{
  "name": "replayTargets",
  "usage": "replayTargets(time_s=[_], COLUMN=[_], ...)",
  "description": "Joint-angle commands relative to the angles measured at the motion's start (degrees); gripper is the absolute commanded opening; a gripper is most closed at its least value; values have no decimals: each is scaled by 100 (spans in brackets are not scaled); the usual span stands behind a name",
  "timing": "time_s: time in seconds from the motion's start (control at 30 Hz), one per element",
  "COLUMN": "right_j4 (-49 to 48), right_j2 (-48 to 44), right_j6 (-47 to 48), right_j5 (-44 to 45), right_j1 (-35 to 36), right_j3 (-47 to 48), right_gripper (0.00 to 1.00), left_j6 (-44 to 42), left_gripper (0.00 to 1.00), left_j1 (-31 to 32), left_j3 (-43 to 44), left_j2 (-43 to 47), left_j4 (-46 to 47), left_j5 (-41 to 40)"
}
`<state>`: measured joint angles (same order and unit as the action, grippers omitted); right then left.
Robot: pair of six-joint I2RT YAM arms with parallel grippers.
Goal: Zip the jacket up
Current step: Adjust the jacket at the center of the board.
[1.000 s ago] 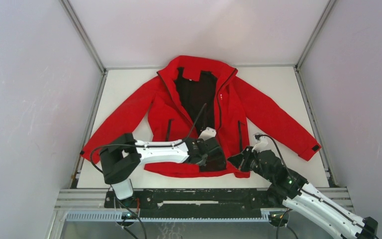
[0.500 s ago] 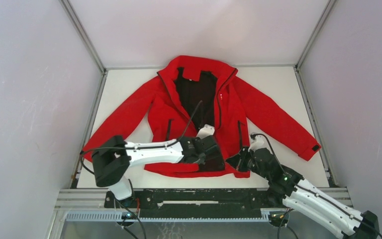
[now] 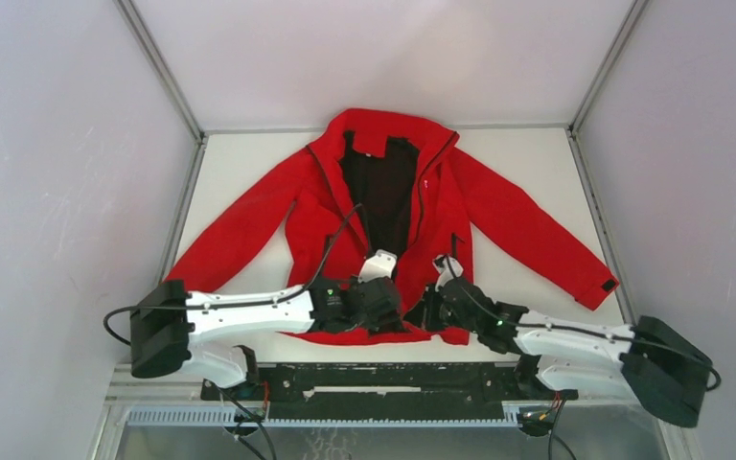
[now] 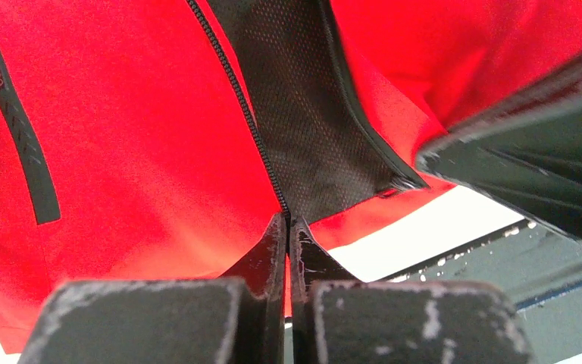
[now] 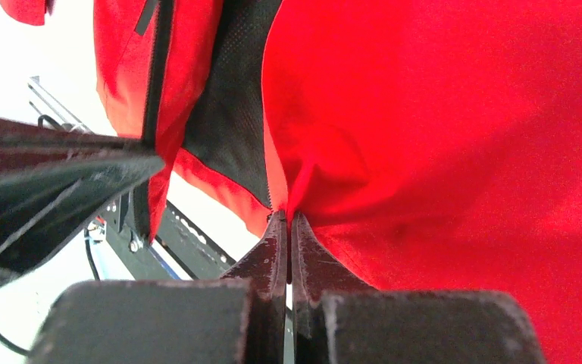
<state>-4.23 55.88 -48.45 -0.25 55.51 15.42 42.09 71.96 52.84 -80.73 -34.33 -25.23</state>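
The red jacket (image 3: 326, 211) lies spread on the white table (image 3: 556, 158), its front open over black lining (image 3: 383, 187). Both grippers meet at the bottom hem, by the front opening. In the left wrist view my left gripper (image 4: 288, 222) is shut on the lower end of the dark zipper (image 4: 250, 121), with red cloth pinched between the fingers. My right gripper (image 5: 288, 218) is shut on the hem edge of the other front panel (image 5: 462, 152). From above, the left gripper (image 3: 393, 314) and right gripper (image 3: 422, 314) sit a few centimetres apart.
A black pocket slit (image 4: 23, 152) runs down the left panel. A black metal rail (image 3: 393, 379) borders the table's near edge in front of the hem. Grey walls enclose the table on three sides. Both sleeves stretch out toward the side edges.
The left gripper has closed on the zipper end. Both arms have stretched out low, and the right gripper has moved left toward the left one, bringing the two hem corners closer.
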Motion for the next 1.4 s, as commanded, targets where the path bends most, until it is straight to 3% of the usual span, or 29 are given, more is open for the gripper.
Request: replayTargets(time_s=[0.0,0.53,0.73,1.07,1.23,1.37], right_j4=[-1445,-2096,-2012,-1764,-1921,-1952], right_j2=[835,2958,3475,4418,4456,3882], right_j6=[-256,-413,-336,-220,-119,-90], right_j5=[-56,410,757,607,212,87], right_j1=[87,-540,-1005,-1857,-1952,-1866], right_j3=[352,848,1318,2476,2592,2368], right_gripper=[0,0,0,0,0,0], left_j6=[295,509,547,420,348,277], left_gripper=[0,0,0,0,0,0], left_j1=[170,331,327,291,140,-74], left_j3=[-305,-1122,-1291,-1104,-1177,-1498], left_j2=[602,1797,1813,1264,1383,1498], left_j4=[-84,225,370,558,598,1006], left_j5=[-53,470,479,432,467,832])
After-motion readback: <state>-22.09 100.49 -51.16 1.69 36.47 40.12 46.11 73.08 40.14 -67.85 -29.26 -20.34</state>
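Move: My left hand holds the zip edge of the jacket's left front near the hem, 8 cm or so in front of the board's near edge; the left pocket is about 17 cm ahead and 11 cm to its left. My right hand has the right front pinched low down. From it, the zip edge halfway up the opening lies some 20 cm straight ahead and 4 cm lower, and the right pocket about 18 cm ahead and 10 cm to its right. Keeping the right front pinched, I first bring my right hand about 3 cm left and 4 cm down to the board, then sweep it low and forward up the opening, some 19 cm in all, turning about 20 degrees clockwise. My left hand keeps its closed hold on the zip edge and eases 3–4 cm back and about as much left, rising a little, then sinking. ##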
